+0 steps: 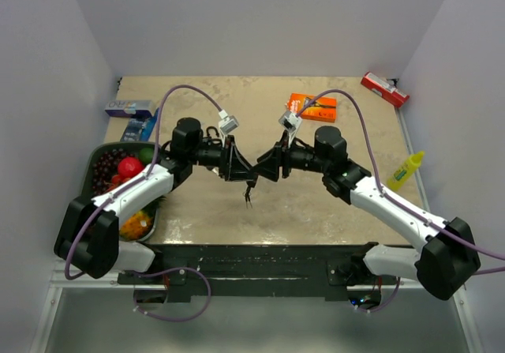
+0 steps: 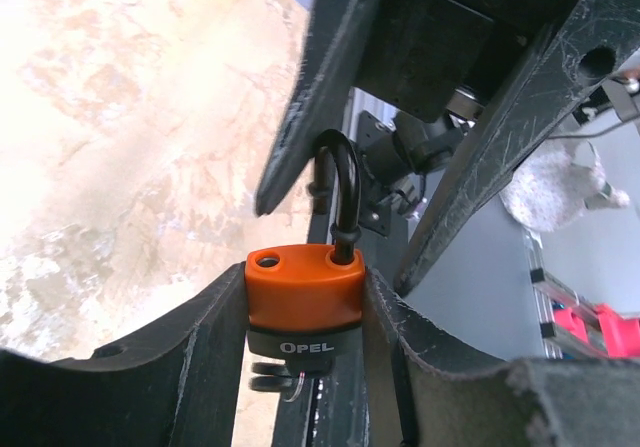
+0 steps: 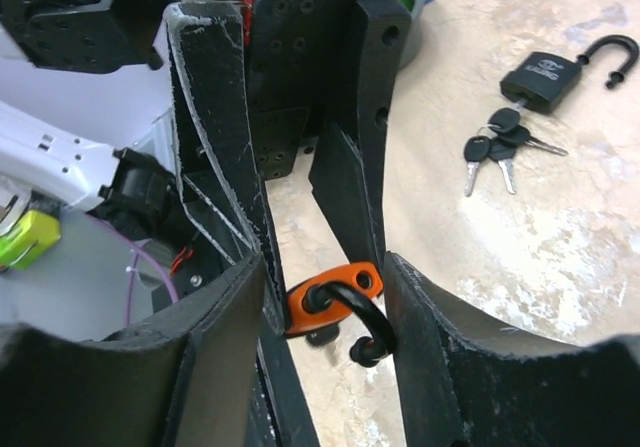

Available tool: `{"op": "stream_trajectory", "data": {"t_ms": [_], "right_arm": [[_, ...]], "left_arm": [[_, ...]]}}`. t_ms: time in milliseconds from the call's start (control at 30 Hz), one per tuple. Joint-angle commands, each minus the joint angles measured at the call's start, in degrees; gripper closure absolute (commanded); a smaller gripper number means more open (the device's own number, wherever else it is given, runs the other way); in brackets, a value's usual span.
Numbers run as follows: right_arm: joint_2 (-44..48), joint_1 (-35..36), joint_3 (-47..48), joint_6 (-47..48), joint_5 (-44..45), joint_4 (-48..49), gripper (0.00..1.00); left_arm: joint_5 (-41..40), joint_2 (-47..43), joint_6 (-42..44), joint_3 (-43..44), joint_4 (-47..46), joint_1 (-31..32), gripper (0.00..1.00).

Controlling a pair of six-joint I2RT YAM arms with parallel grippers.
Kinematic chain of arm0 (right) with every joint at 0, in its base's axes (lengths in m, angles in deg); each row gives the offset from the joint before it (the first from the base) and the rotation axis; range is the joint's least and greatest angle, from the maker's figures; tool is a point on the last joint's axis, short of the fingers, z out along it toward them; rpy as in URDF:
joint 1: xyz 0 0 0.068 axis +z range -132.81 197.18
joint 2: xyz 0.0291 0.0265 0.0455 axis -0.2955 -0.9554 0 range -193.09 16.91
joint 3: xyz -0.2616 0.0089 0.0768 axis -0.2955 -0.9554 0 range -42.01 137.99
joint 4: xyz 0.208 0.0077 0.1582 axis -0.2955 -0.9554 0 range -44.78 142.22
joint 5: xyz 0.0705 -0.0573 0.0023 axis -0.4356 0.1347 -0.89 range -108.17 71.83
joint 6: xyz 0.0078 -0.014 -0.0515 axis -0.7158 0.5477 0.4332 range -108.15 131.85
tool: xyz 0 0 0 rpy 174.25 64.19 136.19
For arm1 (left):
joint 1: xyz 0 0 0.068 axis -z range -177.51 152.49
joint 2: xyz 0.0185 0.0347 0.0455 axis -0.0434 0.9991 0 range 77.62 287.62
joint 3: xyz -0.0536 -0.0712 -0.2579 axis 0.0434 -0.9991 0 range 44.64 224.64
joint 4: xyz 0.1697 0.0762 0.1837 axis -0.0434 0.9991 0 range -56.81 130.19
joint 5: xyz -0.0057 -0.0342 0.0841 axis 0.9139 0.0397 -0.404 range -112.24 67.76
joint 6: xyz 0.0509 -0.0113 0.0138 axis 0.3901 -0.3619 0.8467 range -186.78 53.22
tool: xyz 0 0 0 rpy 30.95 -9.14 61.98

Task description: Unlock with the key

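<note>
An orange padlock (image 2: pixel 305 287) with a black base marked OPEL is clamped by its body between the fingers of my left gripper (image 1: pixel 246 166), held above the table. Its black shackle (image 2: pixel 342 192) stands open, one hole in the top bare. Keys (image 2: pixel 275 375) (image 1: pixel 249 197) hang from the lock's underside and dangle below the two grippers. My right gripper (image 3: pixel 325 267) faces the left one, its fingers apart on either side of the shackle (image 3: pixel 362 317). The shackle's free end touches one finger only.
A black padlock (image 3: pixel 545 75) with an open shackle and a bunch of keys (image 3: pixel 495 147) lies on the table. A fruit bowl (image 1: pixel 99 152) stands at the left, with blue boxes (image 1: pixel 130 108) behind it. An orange packet (image 1: pixel 313 107), a red item (image 1: pixel 385 89) and a yellow bottle (image 1: pixel 405 171) lie to the right.
</note>
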Motion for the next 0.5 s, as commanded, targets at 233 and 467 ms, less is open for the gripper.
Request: {"op": "stream_trajectory", "data": {"t_ms": [233,467], "right_arm": [[-2.8,0.0,3.2,-0.8,10.7,-5.0,0.91],[-9.5,0.1,4.2,-5.2,15.2,-3.9,1.0]], "left_arm": [[-12.1,-3.4,5.4,1.5,4.6,-0.5,1.0],[-24.0,-3.5,7.5,2.1,9.9,0.4,1.0]]}}
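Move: The left hand already holds the orange padlock's body between its fingertips, roughly 1 cm to the right of its hand point and level with it. The padlock's swung-open shackle is about 1 cm to the left of the right hand point and 1 cm below, already between the parted fingers. The body is some 3 cm left of that hand and 3 cm below it. The black padlock lies on the table about 9 cm ahead of the left hand, 11 cm to its left and 20 cm below. The right fingers, still half open around the swung-out shackle, snap nearly shut and pinch it, while the left hand keeps its grip on the orange body. Both hands travel together about 5 cm forward and down in equal parts, gathering speed, the left also drifting a little left; their fingers swing forward and dip somewhat, the left turning counter-clockwise and the right clockwise, each by roughly 10 degrees. ##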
